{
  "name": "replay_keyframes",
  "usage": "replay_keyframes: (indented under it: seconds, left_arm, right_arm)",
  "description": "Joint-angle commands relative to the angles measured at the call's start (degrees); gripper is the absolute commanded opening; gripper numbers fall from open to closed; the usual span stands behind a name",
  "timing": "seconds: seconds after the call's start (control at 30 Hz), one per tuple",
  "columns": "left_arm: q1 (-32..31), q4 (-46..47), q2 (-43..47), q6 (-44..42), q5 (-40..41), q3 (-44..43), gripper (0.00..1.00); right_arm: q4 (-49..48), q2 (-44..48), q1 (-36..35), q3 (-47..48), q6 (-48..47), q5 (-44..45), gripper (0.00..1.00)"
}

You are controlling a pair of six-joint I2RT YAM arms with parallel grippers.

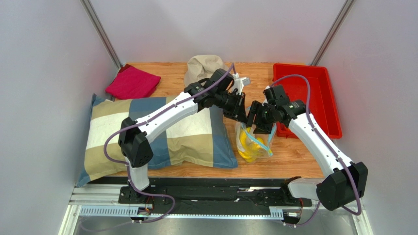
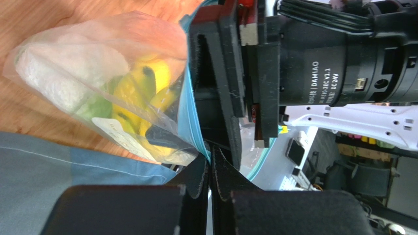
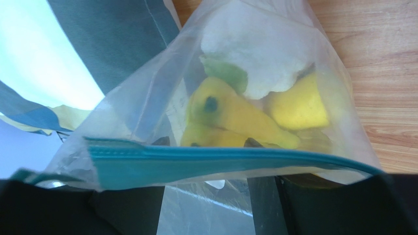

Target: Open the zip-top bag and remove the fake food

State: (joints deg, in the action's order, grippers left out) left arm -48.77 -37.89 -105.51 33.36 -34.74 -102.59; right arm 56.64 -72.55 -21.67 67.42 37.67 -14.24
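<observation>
The zip-top bag [image 1: 255, 143] hangs just over the wooden table, right of the pillow, with its blue zip strip [image 3: 221, 159] uppermost. My left gripper [image 2: 211, 164] is shut on one end of that strip and holds the bag [image 2: 93, 83] up. My right gripper [image 3: 206, 143] faces it at the bag's mouth [image 1: 256, 128]. Its jaws stand apart, the strip runs across them, and both tips show through the plastic. Inside lies the fake food: a yellow banana [image 3: 235, 117], a yellow fruit [image 3: 297, 105] and a white-and-green cauliflower [image 3: 265, 49].
A checked pillow [image 1: 162, 132] fills the table's left half, right beside the bag. A red tray [image 1: 306, 98] stands at the right, close behind my right arm. A red cloth [image 1: 132, 82] and a beige fabric heap [image 1: 203, 68] lie at the back.
</observation>
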Motion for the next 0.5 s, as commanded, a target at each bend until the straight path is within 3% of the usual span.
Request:
replay_keyframes:
  seconds: [0.0,0.13,0.2,0.37,0.47]
  left_arm:
    - [-2.1,3.3,2.7,1.4,-0.9,-0.1,0.0]
    - [-2.4,3.3,3.2,1.3,-0.2,0.7,0.0]
    - [-2.4,3.2,3.7,1.3,0.5,1.2,0.0]
    - [-2.4,3.0,4.8,1.4,2.6,2.3,0.0]
    - [-2.4,2.9,5.3,1.6,4.2,2.7,0.0]
  right_arm:
    - [-6.3,-2.4,-0.3,-1.9,-0.8,0.8,0.61]
    - [-7.2,-4.5,-0.4,-2.9,-2.4,1.1,0.56]
    - [-7.5,-4.7,-0.4,-2.7,-3.6,1.3,0.49]
    - [-7.3,-2.6,-0.4,-2.0,-6.6,1.2,0.07]
    - [-6.2,-0.8,-0.4,-2.0,-8.0,0.5,0.0]
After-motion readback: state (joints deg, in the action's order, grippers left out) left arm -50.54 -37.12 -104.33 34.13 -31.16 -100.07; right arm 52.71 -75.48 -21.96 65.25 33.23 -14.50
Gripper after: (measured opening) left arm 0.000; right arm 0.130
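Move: The right fingers, open and already inside the bag's mouth, have the bananas about 2 cm ahead, 2 cm to the left and 6 cm below, with one end nearest them. The cauliflower sits deeper, some 5 cm ahead, 3 cm left and 11 cm down; the yellow fruit is around 3 cm ahead, 2 cm right and 10 cm down. From the left hand, shut on the zip edge, the bananas lie roughly 3 cm ahead, 4 cm right and 13 cm down. Down into the bag the right hand sinks about 2.5 cm, easing slightly forward, then halts as its fingers close from well open to nearly shut around the upper end of the bananas, pinching it. The left hand keeps its shut grip on the zip edge, dipping about 1.5 cm and then rising a little as it edges back. ##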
